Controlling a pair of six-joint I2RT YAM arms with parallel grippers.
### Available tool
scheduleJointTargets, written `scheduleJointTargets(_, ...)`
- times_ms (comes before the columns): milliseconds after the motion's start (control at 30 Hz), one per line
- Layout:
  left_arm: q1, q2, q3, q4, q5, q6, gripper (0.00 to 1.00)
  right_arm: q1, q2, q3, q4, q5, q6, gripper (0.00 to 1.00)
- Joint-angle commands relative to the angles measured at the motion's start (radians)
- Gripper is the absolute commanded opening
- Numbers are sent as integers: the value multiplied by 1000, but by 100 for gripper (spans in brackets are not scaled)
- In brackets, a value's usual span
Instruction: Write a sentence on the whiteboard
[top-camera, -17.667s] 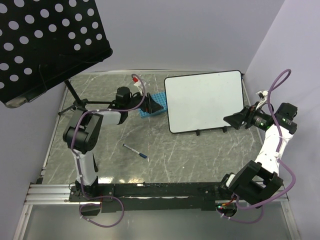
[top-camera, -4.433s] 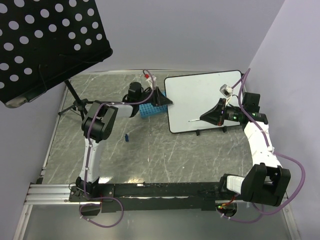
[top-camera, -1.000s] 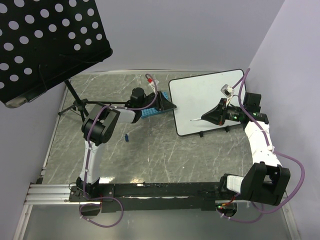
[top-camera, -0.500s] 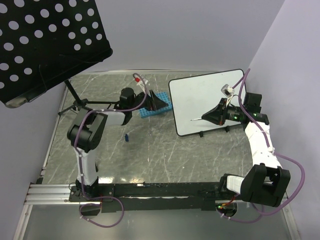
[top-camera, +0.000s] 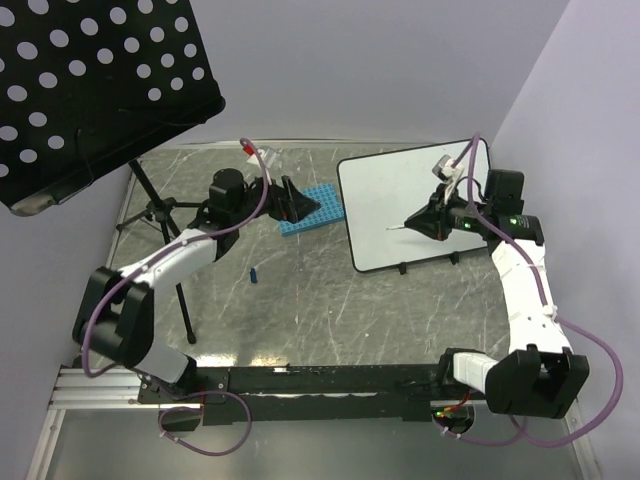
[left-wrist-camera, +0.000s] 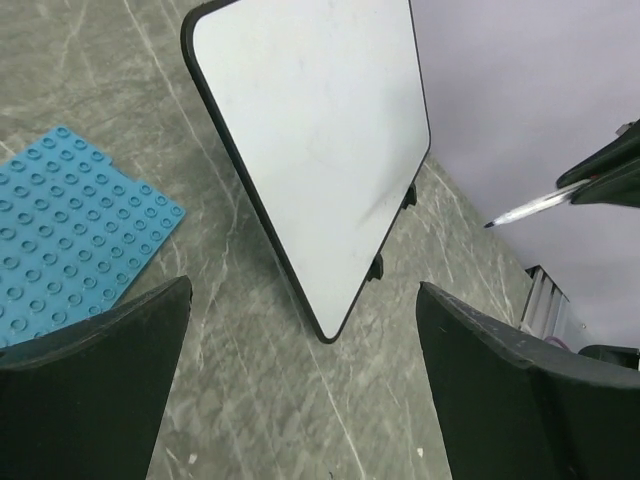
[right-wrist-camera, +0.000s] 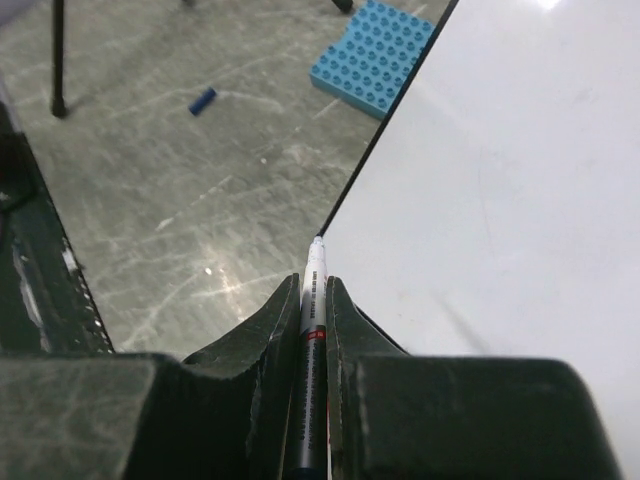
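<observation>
The whiteboard (top-camera: 420, 190) stands tilted on its small black feet at the back right, also seen in the left wrist view (left-wrist-camera: 310, 130) and the right wrist view (right-wrist-camera: 500, 180). Its face is blank and no sentence shows on it. My right gripper (top-camera: 414, 220) (right-wrist-camera: 312, 290) is shut on a white marker (top-camera: 397, 227) (right-wrist-camera: 316, 262) (left-wrist-camera: 525, 208), whose tip hovers over the board's left part. My left gripper (top-camera: 303, 203) (left-wrist-camera: 300, 400) stands open and holds nothing, to the left of the board and apart from it.
A blue studded plate (top-camera: 312, 208) (left-wrist-camera: 70, 230) (right-wrist-camera: 385, 55) lies under the left gripper, beside the board. A small blue marker cap (top-camera: 255, 274) (right-wrist-camera: 202, 100) lies on the grey table. A black perforated music stand (top-camera: 90, 90) looms at the back left, on a tripod (top-camera: 150, 200).
My left gripper opened wide and drew back leftward from the board's left edge. The right gripper shifted left over the board with the marker. The board has shifted slightly to the right.
</observation>
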Motion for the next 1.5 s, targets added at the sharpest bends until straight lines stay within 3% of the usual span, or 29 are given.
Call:
scheduleJointTargets(0,-8,-114,-10,-134,-63,57,97,81,-53,28,-86,157,-91,0)
scheduleJointTargets(133,-9,-222,12,-311,-130,118,97,196,-119,-26,-32,319,-67,0)
scheduleJointTargets(233,-9,-290,-14,-331,-149,150,97,267,-141,-49,52,384,12,0)
scheduleJointTargets(467,-5,-356,-88,-268,-109,91,97,290,-78,0,133,454,140,0)
scheduleJointTargets(600,4,-347,-70,-294,-78,74,97,310,-50,15,169,473,180,0)
scheduleJointTargets(833,4,-341,-22,-425,-87,195,97,326,-63,-7,262,493,205,0)
scheduleJointTargets(1467,14,-381,-90,-428,-173,287,97,324,-77,-35,328,445,194,0)
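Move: The right hand, already holding the marker, hangs high over the near part of the whiteboard. The board's middle is about 10 cm ahead, 4 cm to the right and some 18 cm below; the blue brick plate is roughly 22 cm to its left and 12 cm ahead, low on the table. From the empty left hand, the board's middle lies about 9 cm ahead, 26 cm right and 18 cm down. With no sign of the marker touching the board, the right hand keeps its grip and swings the marker left and back some 4 cm, tip dipping, then carries it forward about 5 cm over the board's left part, rising near the end as the wrist turns clockwise. Fingers still open, the left hand backs away from the board, about 5 cm back and 6 cm left, rising then sinking, and rolls about 15 degrees. ##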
